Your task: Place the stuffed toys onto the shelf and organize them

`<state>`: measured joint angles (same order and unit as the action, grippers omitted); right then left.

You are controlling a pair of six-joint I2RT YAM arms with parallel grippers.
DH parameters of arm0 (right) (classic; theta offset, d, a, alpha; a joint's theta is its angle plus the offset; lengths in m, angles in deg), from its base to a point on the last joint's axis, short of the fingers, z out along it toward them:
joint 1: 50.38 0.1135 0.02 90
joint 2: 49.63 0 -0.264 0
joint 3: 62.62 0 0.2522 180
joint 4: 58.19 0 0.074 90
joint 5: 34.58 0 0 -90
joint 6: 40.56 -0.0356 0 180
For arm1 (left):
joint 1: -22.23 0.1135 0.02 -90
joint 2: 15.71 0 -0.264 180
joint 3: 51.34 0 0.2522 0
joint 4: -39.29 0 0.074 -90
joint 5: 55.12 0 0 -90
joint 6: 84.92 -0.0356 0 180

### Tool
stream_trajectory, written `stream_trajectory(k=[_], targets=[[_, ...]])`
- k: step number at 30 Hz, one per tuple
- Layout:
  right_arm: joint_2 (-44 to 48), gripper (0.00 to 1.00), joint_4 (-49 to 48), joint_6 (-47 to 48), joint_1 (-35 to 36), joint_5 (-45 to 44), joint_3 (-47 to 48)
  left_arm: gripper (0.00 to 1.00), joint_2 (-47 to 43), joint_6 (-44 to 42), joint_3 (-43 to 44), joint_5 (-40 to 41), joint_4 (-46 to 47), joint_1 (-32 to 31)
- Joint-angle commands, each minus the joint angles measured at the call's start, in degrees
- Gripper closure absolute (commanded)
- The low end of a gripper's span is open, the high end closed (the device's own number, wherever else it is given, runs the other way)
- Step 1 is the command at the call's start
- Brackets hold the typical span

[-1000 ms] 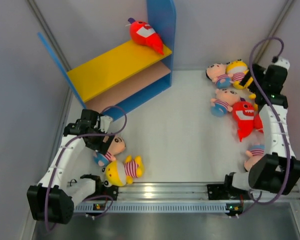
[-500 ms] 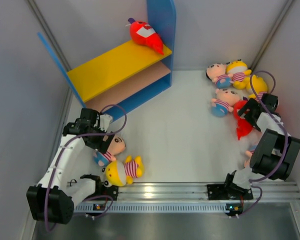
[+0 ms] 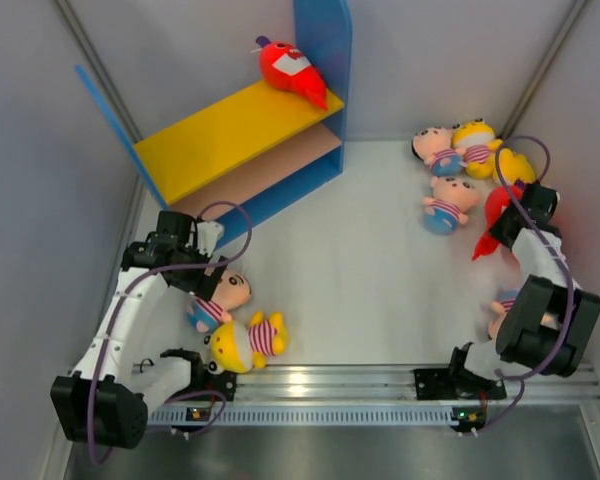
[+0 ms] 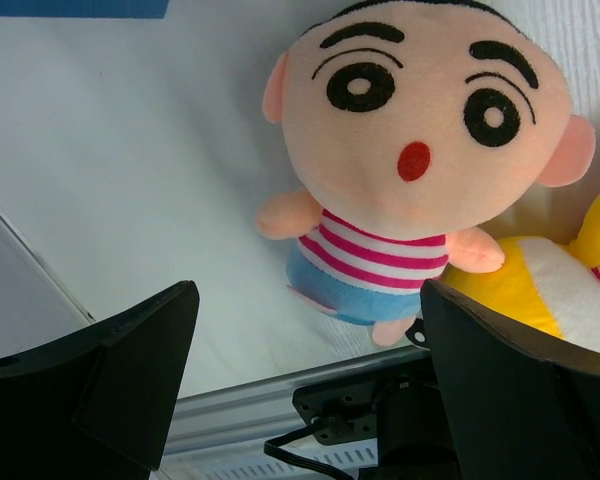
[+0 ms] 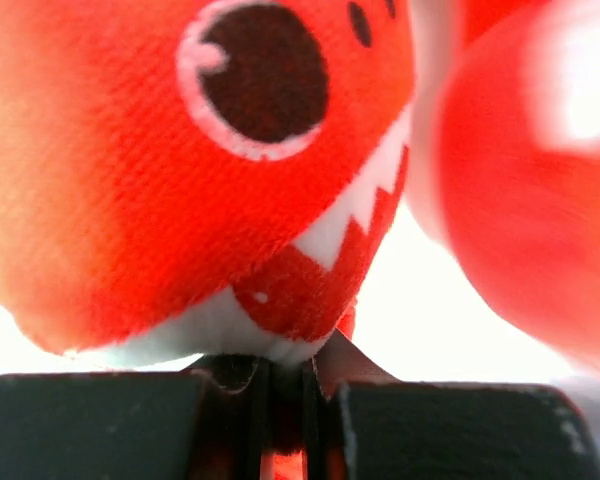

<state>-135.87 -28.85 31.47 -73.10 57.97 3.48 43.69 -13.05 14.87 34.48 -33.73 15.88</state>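
The shelf (image 3: 230, 135) stands at the back left, with one red shark (image 3: 292, 70) lying on its yellow top board. My right gripper (image 3: 508, 222) (image 5: 285, 400) is shut on a fold at the toothy mouth of another red shark (image 3: 492, 212) (image 5: 200, 150) at the right. My left gripper (image 3: 202, 278) (image 4: 310, 370) hangs open just above a pink-faced doll (image 3: 222, 298) (image 4: 420, 150) in a striped shirt. A yellow doll (image 3: 245, 340) (image 4: 570, 290) lies against that doll.
At the back right lie a pink-faced doll (image 3: 435, 145), two yellow dolls (image 3: 475, 135) (image 3: 515, 165) and another pink-faced doll (image 3: 448, 205). One more doll (image 3: 505, 308) is half hidden by the right arm. The metal rail (image 3: 320, 385) with the arm bases runs along the near edge.
My right arm came down from the far dolls onto the red shark, and its jaws closed on it. The shark has shifted slightly toward the back right. The left arm barely moved.
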Motion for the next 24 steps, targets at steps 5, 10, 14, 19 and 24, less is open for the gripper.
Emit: stream_trajectory(k=[5,10,14,19,24], targets=[[20.5,1.00,5.2,12.0,22.6,-29.2,19.6,0.01,-2.5,-0.5,12.9,-5.2,-1.7,0.2],[24.4,1.00,-7.4,25.9,46.6,-32.1,19.9,0.01,-2.4,-0.2,33.0,-18.3,-4.7,0.2],[22.0,1.00,-14.1,29.6,66.4,-30.8,19.6,0.01,2.2,4.1,47.3,-25.9,-5.4,-0.2],[13.6,1.00,-16.8,30.0,77.9,-25.2,25.0,0.01,6.6,7.6,54.9,-38.5,-5.2,-0.2],[3.6,1.00,-16.3,25.3,82.3,-17.3,34.0,0.01,8.1,8.3,56.0,-43.0,-5.2,-0.2]])
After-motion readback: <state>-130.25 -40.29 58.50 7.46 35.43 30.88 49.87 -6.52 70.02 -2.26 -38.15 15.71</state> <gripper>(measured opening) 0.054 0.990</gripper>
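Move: The red toy is already pinched in my right hand. My open left hand, where I am taking it, is roughly 70 cm to the left, 15 cm back and 5 cm higher; the shelf's middle is about 62 cm left and 16 cm ahead, a second red toy 7 cm right and 1 cm back. From my left hand, the held red toy lies some 70 cm right and 16 cm ahead, and a boy doll 3 cm right, 1 cm ahead and 10 cm below. Keeping my pinch on the red toy, I whip it up off the pile with my right hand and sweep it nearly 50 cm left towards my other gripper, about 35 cm up before sinking a little, wrist turning counter-clockwise and fingers lifting. My left hand climbs some 30 cm off the boy doll and drifts right towards the toy, fingers wide open, tilting over. ##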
